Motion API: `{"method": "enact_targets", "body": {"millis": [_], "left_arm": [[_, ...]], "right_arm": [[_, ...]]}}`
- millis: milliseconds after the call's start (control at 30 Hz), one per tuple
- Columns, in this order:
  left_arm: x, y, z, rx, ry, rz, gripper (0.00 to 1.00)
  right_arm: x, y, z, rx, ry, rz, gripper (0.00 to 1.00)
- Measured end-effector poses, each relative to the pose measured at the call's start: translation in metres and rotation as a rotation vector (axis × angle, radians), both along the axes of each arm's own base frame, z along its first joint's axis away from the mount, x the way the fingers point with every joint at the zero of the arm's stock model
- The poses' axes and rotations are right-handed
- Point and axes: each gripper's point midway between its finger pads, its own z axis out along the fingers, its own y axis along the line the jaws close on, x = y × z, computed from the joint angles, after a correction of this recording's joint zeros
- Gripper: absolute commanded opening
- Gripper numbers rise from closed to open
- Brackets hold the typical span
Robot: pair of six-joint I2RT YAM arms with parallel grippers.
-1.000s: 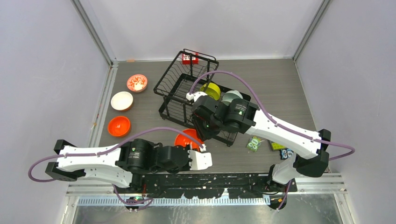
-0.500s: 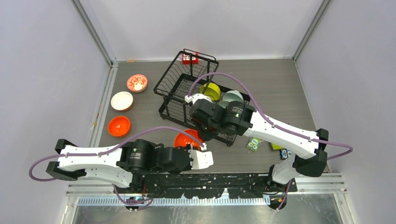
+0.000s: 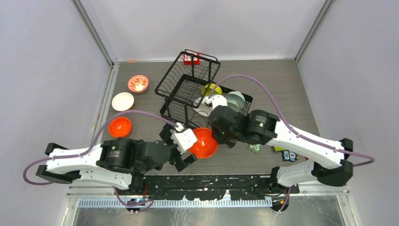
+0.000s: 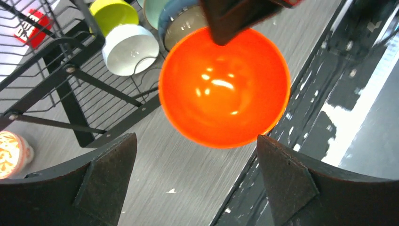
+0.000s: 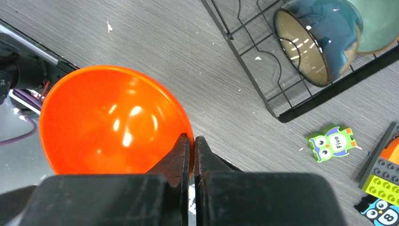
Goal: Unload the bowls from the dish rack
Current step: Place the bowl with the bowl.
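Observation:
My right gripper is shut on the rim of a glossy orange bowl and holds it well above the table in front of the dish rack. My left gripper stands wide open just short of that orange bowl, its fingers apart from it. In the black wire dish rack I see a lime-yellow bowl, a white one, a pale mint one and a dark one with a tan inside. From above, the held bowl hangs between the left gripper and the right gripper.
Three bowls sit at the table's left: red-patterned, plain white, orange. A green owl card and toy blocks lie right of the rack. The black base rail runs along the near edge.
My left gripper has opened, let go of the orange bowl and drawn back to the left. My right gripper has shut on the bowl's rim and carried it slightly right.

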Motion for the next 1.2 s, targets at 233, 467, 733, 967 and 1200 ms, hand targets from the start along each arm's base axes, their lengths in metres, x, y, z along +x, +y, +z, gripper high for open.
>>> {"method": "enact_targets", "body": {"millis": [233,467,733,967,1200], "left_arm": [[0.003,0.008,0.034,-0.335,0.107,0.12,1.0],[0.01,-0.005,0.018,-0.491,0.316,0.405,1.0],[0.009,-0.028,-0.003,-0.537,0.495,0.692,1.0],[0.017,-0.017,-0.002,-0.566,0.513,0.936,0.94],[0.026,0.008,-0.02,-0.553,0.496,1.061,0.71]], "right_arm": [[-0.006,-0.023,0.006,0.09,-0.03,-0.042,0.01],[-0.006,-0.025,-0.013,0.085,-0.013,-0.073,0.01],[-0.007,-0.02,-0.021,0.1,-0.003,-0.101,0.01],[-0.006,-0.017,-0.019,0.124,-0.013,-0.126,0.01],[-0.004,-0.017,-0.019,0.124,-0.029,-0.144,0.01]]}}
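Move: The empty left hand is wide open beside the held orange bowl, whose middle is about 8 cm to its right, level ahead and some 3 cm lower. The blue bowl in the rack lies roughly 20 cm right and 8 cm ahead, 18 cm down; the white rack bowl 10 cm right and 16 cm ahead, 15 cm down. The right hand holds the orange bowl by its rim, the bowl's middle 6 cm left, 3 cm back and 2 cm below it. Rising about 3.5 cm first, the open left hand then sinks while swinging right beside the held orange bowl, and finally eases forward and back left. Its wrist turns some 60 degrees counter-clockwise, so the fingers go from pointing forward-right to nearly ahead and down, one tip coming over the bowl's left rim as they begin to close. The right hand keeps its rim pinch and shifts slightly down and right. ##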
